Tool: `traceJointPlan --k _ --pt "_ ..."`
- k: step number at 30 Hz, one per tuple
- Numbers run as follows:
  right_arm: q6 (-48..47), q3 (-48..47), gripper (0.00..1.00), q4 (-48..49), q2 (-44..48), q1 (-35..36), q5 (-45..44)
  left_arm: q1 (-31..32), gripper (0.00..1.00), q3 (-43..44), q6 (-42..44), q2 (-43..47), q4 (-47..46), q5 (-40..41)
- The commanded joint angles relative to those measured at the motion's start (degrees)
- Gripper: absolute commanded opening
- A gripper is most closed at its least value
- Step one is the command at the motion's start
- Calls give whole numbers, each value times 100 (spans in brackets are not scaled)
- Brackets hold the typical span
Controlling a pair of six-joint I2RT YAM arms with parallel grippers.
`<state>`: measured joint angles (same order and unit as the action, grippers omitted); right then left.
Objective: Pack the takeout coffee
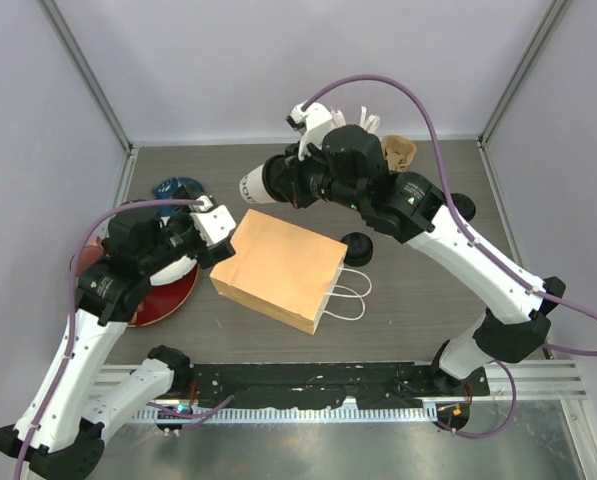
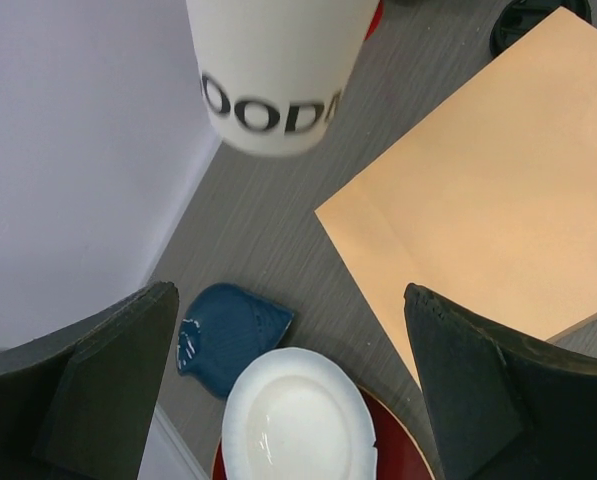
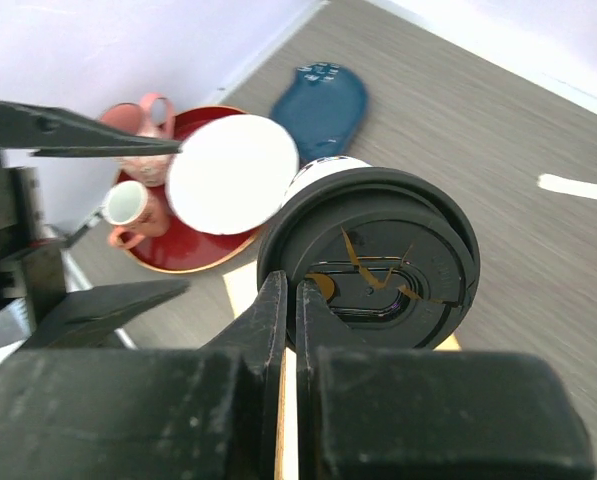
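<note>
One takeout coffee [image 1: 250,188], a white paper cup with black lettering and a black sip lid [image 3: 378,255], hangs tipped on its side over the far left corner of the brown paper bag [image 1: 278,268]. My right gripper [image 1: 290,180] is shut on the lid's rim, its fingers [image 3: 278,330] pinching the edge. The bag lies flat, with its handles [image 1: 348,296] pointing right. My left gripper [image 1: 214,236] stands open at the bag's left edge with nothing between its fingers. In the left wrist view the cup [image 2: 278,70] hangs ahead of it and the bag [image 2: 488,200] is on the right.
A red plate [image 1: 168,292] at the left carries a white dish [image 2: 298,420] and pink cups [image 3: 138,140]. A blue dish [image 1: 173,187] sits behind it. A black lid rests by the bag's right end. A brown item [image 1: 403,152] stands at the back wall.
</note>
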<state>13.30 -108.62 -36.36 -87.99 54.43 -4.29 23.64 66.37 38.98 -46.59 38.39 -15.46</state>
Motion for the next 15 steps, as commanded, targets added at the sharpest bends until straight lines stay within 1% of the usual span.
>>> traceJointPlan --k 1,2,3,4,5,6,7,10,12,13,15 --pt "-468 -581 1 -1167 -17 -353 -713 18 100 235 -320 -87 360 280" --pt "-503 -686 1 -1407 -8 -485 -713 9 100 297 -425 -113 449 385" --pt "-504 -722 1 -1653 27 -800 -661 18 100 359 -557 -157 580 473" --pt "-486 -722 1 -2116 97 -959 -626 18 100 481 -802 -253 651 561" --pt "-495 -722 1 -2347 158 -1118 -564 9 100 534 -926 -289 713 745" --pt "-495 -722 1 -2550 211 -1432 -529 18 100 579 -1041 -342 774 851" --pt "-504 -687 1 -2926 325 -1540 -633 9 100 649 -1137 -403 792 930" --pt "-539 -521 1 -3524 492 -1979 -958 9 100 754 -1445 -509 906 1212" --pt "-583 -275 1 -3711 589 -2252 -1117 9 100 912 -1735 -605 1151 1309" --pt "-583 91 1 -3773 659 -2575 -1448 9 100 991 -1858 -649 1240 1326" --pt "-583 497 1 -3773 888 -2954 -1635 18 100 1219 -2393 -772 1546 1179"
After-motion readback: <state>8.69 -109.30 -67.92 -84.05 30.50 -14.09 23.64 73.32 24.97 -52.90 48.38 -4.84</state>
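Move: The right gripper still pinches the lid edge of the held coffee cup, high above the lying paper bag, whose middle is about 4 cm to its left and 36 cm below. The lidded cup it heads for stands about 37 cm right, 15 cm ahead and 35 cm below; the white paper cup is 23 cm right, 15 cm ahead, the black lids 16 cm right, 9 cm ahead. From the empty left gripper, the lidded cup lies some 55 cm right, 17 cm ahead, 27 cm below. Swing the right gripper quickly to the right, about 22 cm, keeping its pinch on the lid edge, away from the bag and towards the lidded cup, sinking some 7 cm; turn it clockwise as it goes and tip the fingers farther down. Ease the open, empty left gripper a few centimetres left and down, turning counter-clockwise and tipping its fingers lower. ##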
